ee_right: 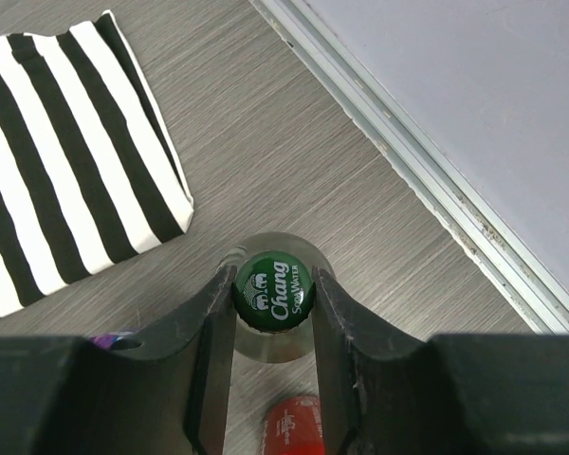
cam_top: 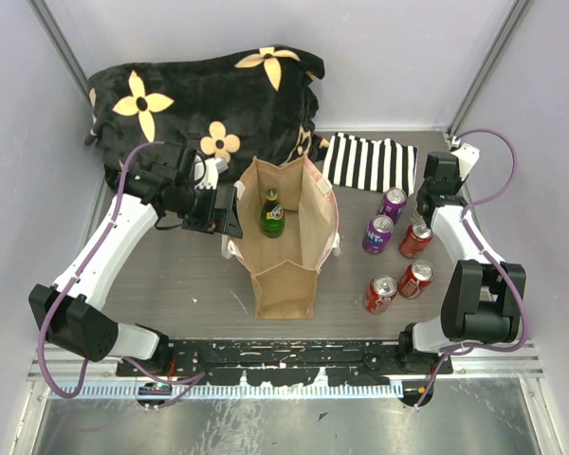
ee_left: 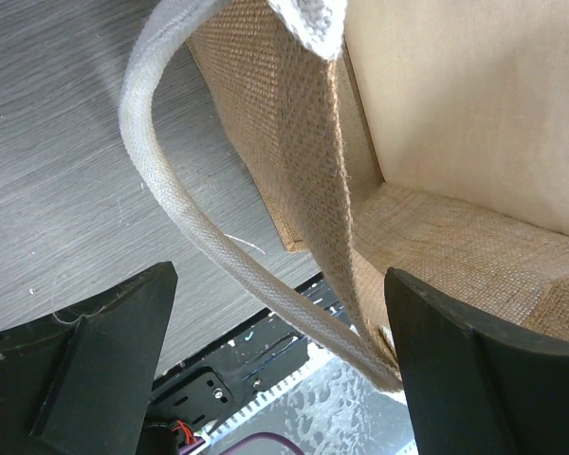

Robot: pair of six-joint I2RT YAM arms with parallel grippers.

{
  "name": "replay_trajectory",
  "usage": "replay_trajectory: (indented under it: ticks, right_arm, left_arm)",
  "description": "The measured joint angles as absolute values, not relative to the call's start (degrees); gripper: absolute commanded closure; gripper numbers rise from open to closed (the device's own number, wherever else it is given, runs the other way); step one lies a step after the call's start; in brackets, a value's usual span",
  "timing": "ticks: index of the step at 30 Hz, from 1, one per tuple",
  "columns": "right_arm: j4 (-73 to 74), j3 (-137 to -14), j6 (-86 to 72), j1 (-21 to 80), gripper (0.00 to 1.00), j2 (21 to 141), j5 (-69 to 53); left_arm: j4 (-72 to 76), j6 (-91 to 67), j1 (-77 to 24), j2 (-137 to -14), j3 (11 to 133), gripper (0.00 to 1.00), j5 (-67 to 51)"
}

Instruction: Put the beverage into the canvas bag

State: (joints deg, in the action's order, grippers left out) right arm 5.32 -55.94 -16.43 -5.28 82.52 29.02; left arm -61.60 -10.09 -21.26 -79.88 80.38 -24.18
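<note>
The beverage in my right gripper [ee_right: 273, 287] is a clear glass bottle with a green "Chang Soda Water" cap [ee_right: 273, 289], standing upright on the table. Both fingers [ee_right: 215, 318] press against the cap. In the top view that gripper [cam_top: 434, 192] covers the bottle. The canvas bag [cam_top: 286, 248] stands open in the middle, with a green bottle [cam_top: 272, 214] inside it. My left gripper [cam_top: 233, 210] is at the bag's left rim, open wide. The bag's wall [ee_left: 308, 142] and white strap [ee_left: 194, 218] pass between the fingers of this left gripper [ee_left: 280, 284].
Two purple cans [cam_top: 394, 204] [cam_top: 378, 233] and three red cans [cam_top: 416, 240] [cam_top: 416, 279] [cam_top: 379, 294] stand right of the bag. One red can [ee_right: 299, 427] lies just below the held bottle. A striped cloth [cam_top: 370, 163] and a black floral blanket [cam_top: 209, 100] lie at the back.
</note>
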Motion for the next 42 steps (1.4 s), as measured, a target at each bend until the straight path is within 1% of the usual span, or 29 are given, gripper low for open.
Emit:
replay_trajectory:
  ticks: [8,25,42]
  right_arm:
    - [10.41,-58.63,-16.43,-5.28,0.99,82.52,26.81]
    - [12.62,-59.11,-16.64,-5.28,0.99,81.36,25.43]
    - [16.95,-71.09,-16.80,-5.28,0.99,80.29,21.87]
  left_arm:
    - [-61.49,-10.24,-21.26,-79.85,80.14,0.02,-24.43]
    - [-60.73,-10.55,-21.26,-78.87,79.33,0.02,-24.67]
    - [-60.71,-10.72,-21.26,-78.87,79.33,0.02,-24.77]
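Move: The right hand already grips the clear soda bottle by its cap. The canvas bag it is bound for has its middle about 37 cm to the left and 11 cm back, some 5 cm lower. Of the cans, all about 13 cm lower, the far purple one is 10 cm left and 2 cm ahead, and the red one 4 cm left and 7 cm back. From the left hand, the bag's middle is about 11 cm right, level fore and aft, 10 cm down. Still pinching the clear bottle at its cap with a steady grip, the right hand first eases about a centimetre left, nearly level, then lifts quickly to some 9 cm higher. On the rise it drifts a couple of centimetres forward and slightly left, the fingers tipping up by about 5 degrees. ##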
